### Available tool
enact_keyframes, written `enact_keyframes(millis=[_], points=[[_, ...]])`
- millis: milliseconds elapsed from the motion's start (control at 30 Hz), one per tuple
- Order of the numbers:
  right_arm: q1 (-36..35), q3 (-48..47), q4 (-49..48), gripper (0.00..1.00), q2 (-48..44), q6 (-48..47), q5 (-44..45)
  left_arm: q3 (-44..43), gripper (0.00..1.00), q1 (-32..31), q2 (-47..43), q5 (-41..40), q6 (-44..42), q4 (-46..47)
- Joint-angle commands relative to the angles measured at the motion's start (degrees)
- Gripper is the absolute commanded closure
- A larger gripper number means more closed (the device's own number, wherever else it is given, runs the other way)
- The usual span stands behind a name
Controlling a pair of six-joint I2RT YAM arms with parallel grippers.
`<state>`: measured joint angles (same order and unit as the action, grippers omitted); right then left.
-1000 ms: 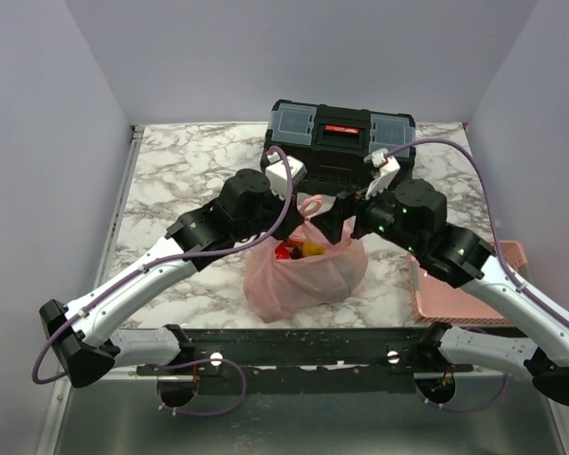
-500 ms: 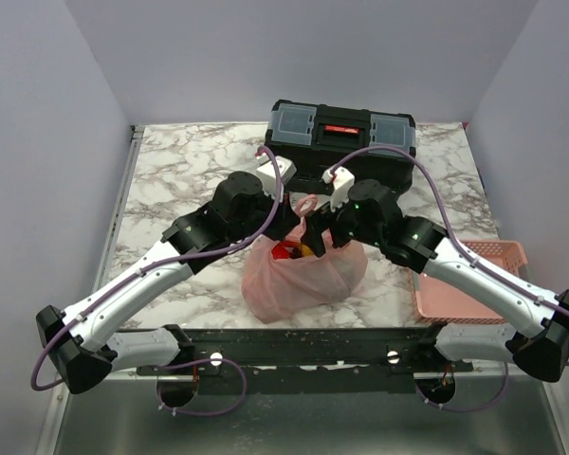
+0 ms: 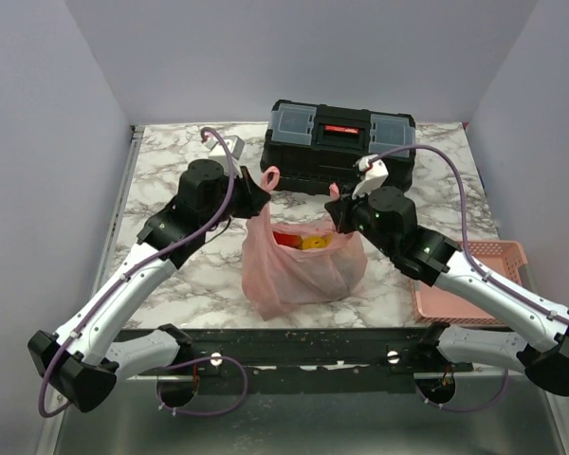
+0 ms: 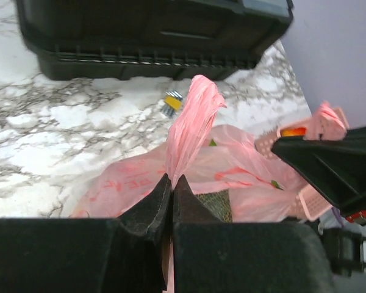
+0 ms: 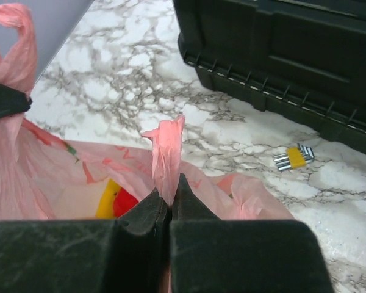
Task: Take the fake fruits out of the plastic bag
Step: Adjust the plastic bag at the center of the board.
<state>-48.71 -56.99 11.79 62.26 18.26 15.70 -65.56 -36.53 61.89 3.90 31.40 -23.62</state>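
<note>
The pink plastic bag (image 3: 303,270) stands on the marble table between both arms, its mouth stretched wide. My left gripper (image 3: 263,186) is shut on the bag's left handle loop (image 4: 192,116). On the other side my right gripper (image 3: 339,204) is shut on the right handle loop (image 5: 166,152). Through the open mouth some of the fake fruits (image 3: 303,241) show: a red piece (image 5: 130,203) and a yellow one (image 5: 108,198). Another fruit, a green netted one, lies partly hidden under the plastic.
A black toolbox (image 3: 339,142) stands behind the bag at the back of the marble table (image 3: 171,171). A small set of hex keys with a yellow holder (image 5: 294,157) lies before it. A rigid pink basket (image 3: 474,284) sits at the right edge.
My right gripper has shut on the right handle. Both grippers have pulled apart, left going left and right going right, spreading the bag's mouth open and lifting the handles.
</note>
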Motion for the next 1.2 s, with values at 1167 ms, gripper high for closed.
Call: enact_keyframes(millis=[1167], points=[[11.19, 7.02, 4.03, 0.90, -8.49, 11.79, -0.12, 16.67, 1.00, 22.48, -5.67, 45.43, 10.37, 15.02]])
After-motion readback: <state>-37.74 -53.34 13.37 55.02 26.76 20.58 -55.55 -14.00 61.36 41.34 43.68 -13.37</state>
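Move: Each hand pinches one bag handle, and the plastic bag's body hangs between them: its middle is about 9 cm right of the left hand, 5 cm back and 22 below, and from the right hand about 6 cm left, 5 back and 18 below. The yellow fruit in its mouth is some 11 cm to the left hand's right, level with it. The black toolbox stands about 32 cm ahead of the right hand, 6 to its right; the yellow-banded piece is 17 ahead, 5 right. Both hands, still pinching the handles, swing the plastic bag up and outward from the base towards the toolbox, each rising about 8 cm, the right going some 10 cm forward and the left 6 forward and 6 left. Then they draw back and sink to near their starting height while the right hand swings right, turning about 20 degrees clockwise, and the left rolls its left side down and tips its fingers lower, so the handles end about 11 cm farther apart sideways. ##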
